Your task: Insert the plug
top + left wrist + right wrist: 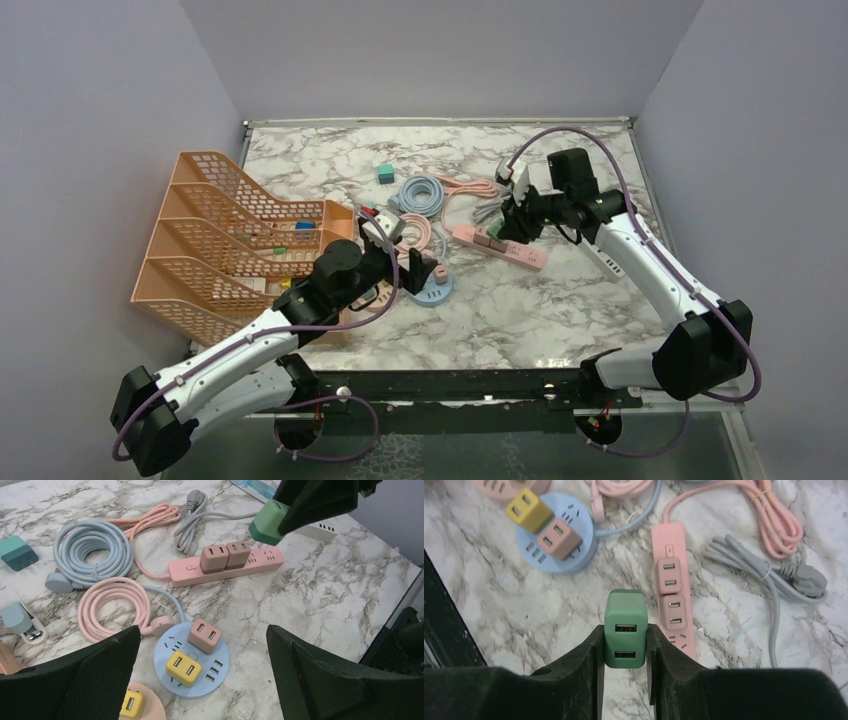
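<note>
My right gripper (625, 628) is shut on a green two-port plug (625, 607) and holds it above the marble. The plug hangs over the pink power strip (668, 535), near its adapters. Two pink adapters (668, 572) sit in that strip. In the left wrist view the green plug (267, 522) hovers over the strip's (185, 572) far end. My left gripper (202, 630) is open above the round blue socket (220, 672), which carries a pink adapter (204, 636) and a yellow one (183, 668). Nothing is between its fingers.
An orange file rack (220, 240) stands at the left. Coiled blue (92, 550), pink (112, 602) and grey (192, 522) cables lie behind the sockets. A teal adapter (17, 552) sits at the far left. A pink round socket (150, 707) holds a yellow adapter.
</note>
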`<state>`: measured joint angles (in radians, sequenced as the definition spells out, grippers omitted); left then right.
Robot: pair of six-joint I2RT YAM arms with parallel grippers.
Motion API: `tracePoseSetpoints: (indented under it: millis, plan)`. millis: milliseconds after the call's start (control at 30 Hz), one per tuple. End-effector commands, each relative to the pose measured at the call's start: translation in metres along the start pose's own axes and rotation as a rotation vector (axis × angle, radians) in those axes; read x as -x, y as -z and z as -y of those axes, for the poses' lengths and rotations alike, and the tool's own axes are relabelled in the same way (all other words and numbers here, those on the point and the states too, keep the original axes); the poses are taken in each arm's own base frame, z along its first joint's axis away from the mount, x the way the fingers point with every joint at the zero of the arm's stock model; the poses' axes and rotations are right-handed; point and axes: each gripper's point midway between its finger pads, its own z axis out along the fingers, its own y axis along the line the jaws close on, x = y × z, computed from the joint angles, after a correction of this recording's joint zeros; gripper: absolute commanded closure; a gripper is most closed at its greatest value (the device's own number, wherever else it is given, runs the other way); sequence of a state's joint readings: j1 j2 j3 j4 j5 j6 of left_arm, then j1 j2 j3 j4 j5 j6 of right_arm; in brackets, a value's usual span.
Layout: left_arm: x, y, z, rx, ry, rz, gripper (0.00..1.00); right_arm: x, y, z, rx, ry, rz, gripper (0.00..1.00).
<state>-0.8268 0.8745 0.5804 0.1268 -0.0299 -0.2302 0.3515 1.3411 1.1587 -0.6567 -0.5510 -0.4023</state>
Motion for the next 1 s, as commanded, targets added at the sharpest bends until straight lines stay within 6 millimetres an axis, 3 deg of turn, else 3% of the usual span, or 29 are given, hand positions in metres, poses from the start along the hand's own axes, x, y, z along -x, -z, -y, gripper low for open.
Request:
tracePoseSetpoints:
  millis: [0, 167, 233, 567, 767, 967]
  plan:
    - [-0.003, 0.009, -0.009, 0.068, 0.087, -0.001, 0.01, -0.042, 0.008, -0.013, 0.093, 0.14, -0.152, 0.99]
    - [0.001, 0.009, -0.007, 0.062, 0.104, 0.006, 0.01, -0.089, 0.007, 0.008, -0.008, 0.151, -0.329, 0.99]
    - [0.002, 0.008, -0.006, 0.056, 0.095, 0.012, 0.01, -0.098, 0.008, 0.015, -0.033, 0.158, -0.363, 0.99]
    - [0.005, 0.004, -0.003, 0.027, 0.061, 0.027, 0.01, -0.11, -0.008, 0.045, -0.079, 0.155, -0.376, 0.99]
    - [0.012, 0.007, -0.008, 0.049, 0.035, 0.074, 0.01, -0.088, -0.015, 0.058, -0.071, 0.15, -0.271, 0.99]
    - [0.017, 0.01, -0.01, 0.056, 0.036, 0.1, 0.01, -0.093, -0.023, 0.064, -0.055, 0.149, -0.265, 0.99]
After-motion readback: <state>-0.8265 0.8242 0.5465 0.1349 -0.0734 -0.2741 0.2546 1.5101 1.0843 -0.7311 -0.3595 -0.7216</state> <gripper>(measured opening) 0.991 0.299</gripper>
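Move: The right gripper already holds the green plug. The next free socket on the pink strip lies about 8 cm to its right, 1 cm ahead and some 14 cm below. The nearer brown plug stands about 4 cm right, 2 ahead and 13 below, the farther one 4 ahead, level sideways. The grey cable lies around 11 cm ahead, 1 right and 17 below. From the left gripper that socket is roughly 10 cm ahead, 23 right and 18 below. Lower the right gripper about 10 cm while carrying the green plug some 7 cm to the right, to the free sockets just beyond the nearer brown plug. Ease back a little on the way down, then forward again near the bottom; tip the fingers some 20 degrees more steeply down and keep the plug pinched. ##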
